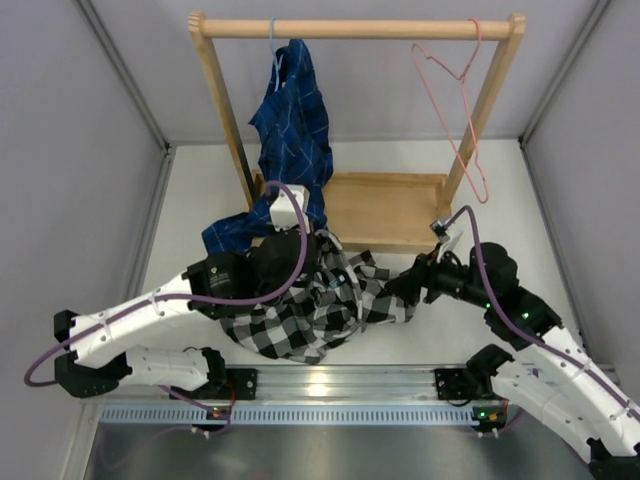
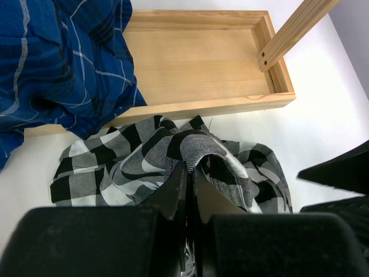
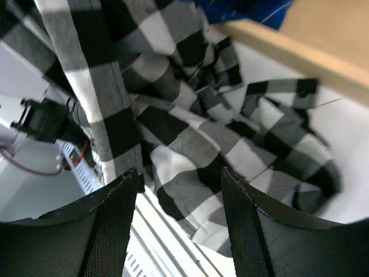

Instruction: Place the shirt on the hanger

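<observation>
The black-and-white checked shirt [image 1: 300, 315] lies crumpled on the white table in front of the rack's base, partly lifted at its middle. My left gripper [image 2: 190, 167] is shut on a raised fold of the shirt [image 2: 115, 167], which drapes over and between its fingers. My right gripper [image 3: 179, 173] stands open at the shirt's right edge [image 1: 405, 287], with checked cloth [image 3: 190, 133] beyond its fingertips and nothing between them. The pink wire hanger [image 1: 462, 110] hangs bare from the right end of the wooden rail, apart from both grippers.
A wooden rack [image 1: 350, 28] stands at the back with a shallow tray base [image 1: 385, 210]. A dark blue shirt [image 1: 292, 110] hangs from a light blue hanger at the rail's left and spills onto the tray. A metal rail [image 1: 330, 385] runs along the near edge.
</observation>
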Tool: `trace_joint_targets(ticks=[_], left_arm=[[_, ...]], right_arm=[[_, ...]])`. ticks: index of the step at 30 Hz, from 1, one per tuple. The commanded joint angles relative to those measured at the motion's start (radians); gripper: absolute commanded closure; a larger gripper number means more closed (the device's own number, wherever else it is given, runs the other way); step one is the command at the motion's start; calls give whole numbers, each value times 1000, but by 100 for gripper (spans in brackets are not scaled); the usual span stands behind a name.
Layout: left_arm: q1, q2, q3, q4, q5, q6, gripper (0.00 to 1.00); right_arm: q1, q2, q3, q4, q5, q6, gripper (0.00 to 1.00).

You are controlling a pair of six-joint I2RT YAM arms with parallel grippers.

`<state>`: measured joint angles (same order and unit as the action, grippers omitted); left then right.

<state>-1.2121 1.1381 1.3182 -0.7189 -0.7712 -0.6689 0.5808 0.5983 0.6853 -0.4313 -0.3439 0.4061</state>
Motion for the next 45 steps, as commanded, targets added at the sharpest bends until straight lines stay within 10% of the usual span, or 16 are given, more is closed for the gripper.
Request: trace_joint_targets(ticks=[1,9,19,22,24,33,39,45], left_arm=[[2,3,15,26,-8,-26,100],[3,31,13,36,-7,-34,100],[5,9,7,45,-8,-31,100],[6,-1,0,45,-17,-34,100],[6,-5,-5,44,-20,-34,100],[8,-99,-154,145,-36,-31,100],[8,-207,-647,715,151,45,100],[8,-172,-702,828,197,69,100]], right_arm=[[63,24,-59,181,-110,62,43],[445,155,9,249,161,56,43],[588,340,79,161,580,112,46],[613,389,97,189,542,100,74],[616,411,135,169,554,86,100],[431,376,608,-340,1022,-131,100],[240,428,394,-342,821,-75,100],[234,403,303,-331,849,-49,100]])
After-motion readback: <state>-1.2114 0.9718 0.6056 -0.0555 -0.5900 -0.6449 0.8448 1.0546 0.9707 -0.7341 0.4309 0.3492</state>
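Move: The left hand holds the shirt up, and its free hanging edge lies roughly 10 cm to that hand's right, 7 cm back and 15 cm below. From the open right hand that edge is about 9 cm to the left, 3 cm back and 6 cm lower; the middle of the wooden rack base lies some 26 cm ahead of the right hand, 8 cm left and 15 cm below. The blue shirt's lower end is around 14 cm ahead and 12 cm left of the left hand, 20 cm down. The right hand swings left about 9 cm and sinks some 6 cm, drawing back before coming partly forward again, and shuts its fingers on the shirt's hanging edge while the left hand keeps its pinch almost still. With both gripping, the right sweeps up, forward and to its right, away from the left hand, then both drop towards the table, the left by about 14 cm, the right hand tipping its left side down. ##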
